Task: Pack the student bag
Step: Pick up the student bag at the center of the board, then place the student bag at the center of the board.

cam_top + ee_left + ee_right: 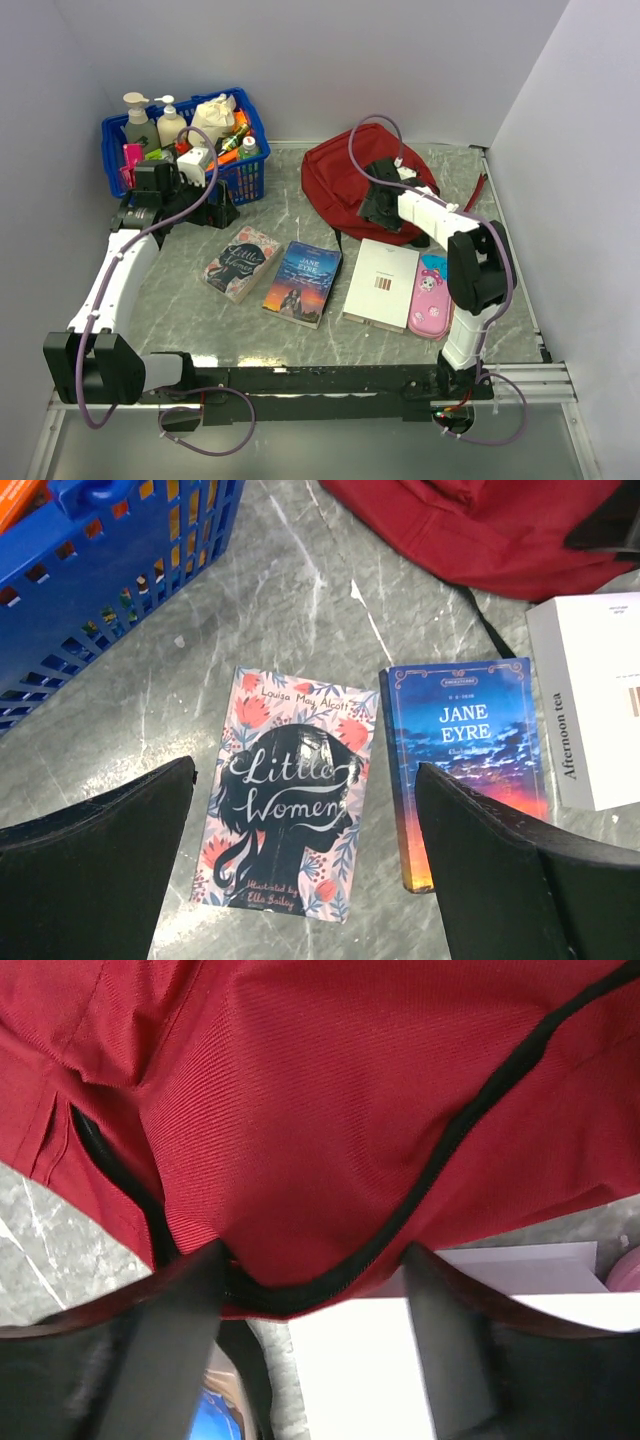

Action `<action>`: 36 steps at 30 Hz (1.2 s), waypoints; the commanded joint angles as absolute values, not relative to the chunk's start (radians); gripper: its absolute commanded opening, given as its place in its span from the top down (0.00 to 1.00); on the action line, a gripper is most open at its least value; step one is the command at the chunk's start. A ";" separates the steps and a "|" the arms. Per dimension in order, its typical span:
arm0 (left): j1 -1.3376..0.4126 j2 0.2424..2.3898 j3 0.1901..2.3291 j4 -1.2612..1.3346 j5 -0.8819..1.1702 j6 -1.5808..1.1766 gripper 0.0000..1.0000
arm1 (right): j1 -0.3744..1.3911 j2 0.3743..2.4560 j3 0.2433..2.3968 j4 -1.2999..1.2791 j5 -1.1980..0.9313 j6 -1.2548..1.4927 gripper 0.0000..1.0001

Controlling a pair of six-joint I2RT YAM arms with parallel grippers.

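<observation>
The dark red student bag [345,175] lies at the back of the table, right of middle, and fills the right wrist view [330,1100]. My right gripper [377,212] is open at the bag's near edge, its jaws [315,1255] standing either side of the black zipper seam [440,1160] and holding nothing. My left gripper [218,212] is open and empty, hovering by the basket, above the "Little Women" book [290,795]. Beside that book lie the "Jane Eyre" book [465,745], a white book [382,283] and a pink pencil case [432,295].
A blue plastic basket [245,180] of bottles stands at the back left, close to my left gripper; its wall shows in the left wrist view [100,590]. White walls enclose the table on three sides. The books lie in a row at mid-table.
</observation>
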State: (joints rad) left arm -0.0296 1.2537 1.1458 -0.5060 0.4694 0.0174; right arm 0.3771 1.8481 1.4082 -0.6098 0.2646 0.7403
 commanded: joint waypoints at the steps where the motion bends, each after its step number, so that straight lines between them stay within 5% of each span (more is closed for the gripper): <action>1: -0.031 1.215 1.138 -0.502 0.457 0.043 0.04 | 0.379 1.855 1.457 -0.572 0.281 0.776 0.46; 3: -0.031 1.213 1.141 -0.503 0.460 0.044 0.04 | 0.379 1.861 1.468 -0.583 0.298 0.775 0.63; 10: -0.031 1.203 1.157 -0.514 0.463 0.037 0.04 | 0.377 1.832 1.625 -0.620 0.299 0.706 0.99; 20: -0.031 1.177 1.154 -0.509 0.445 0.023 0.04 | 0.437 1.795 2.123 -0.749 0.239 0.577 1.00; 36: -0.031 1.140 1.152 -0.494 0.449 -0.046 0.04 | 0.762 1.231 1.732 -0.654 0.310 0.416 1.00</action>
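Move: The right hand is already down at the student bag's near edge, the bag's middle about 9 cm farther out, 4 cm left and a few centimetres lower. The white book lies about 16 cm straight back, Jane Eyre 16 cm back and 20 cm left, the pink pencil case 19 cm back and 12 cm right. From the left hand the bag is some 15 cm ahead, 34 cm right and 20 cm below. Right fingers pinch the bag's near edge, lift it some 30 cm, then carry it back and left. ##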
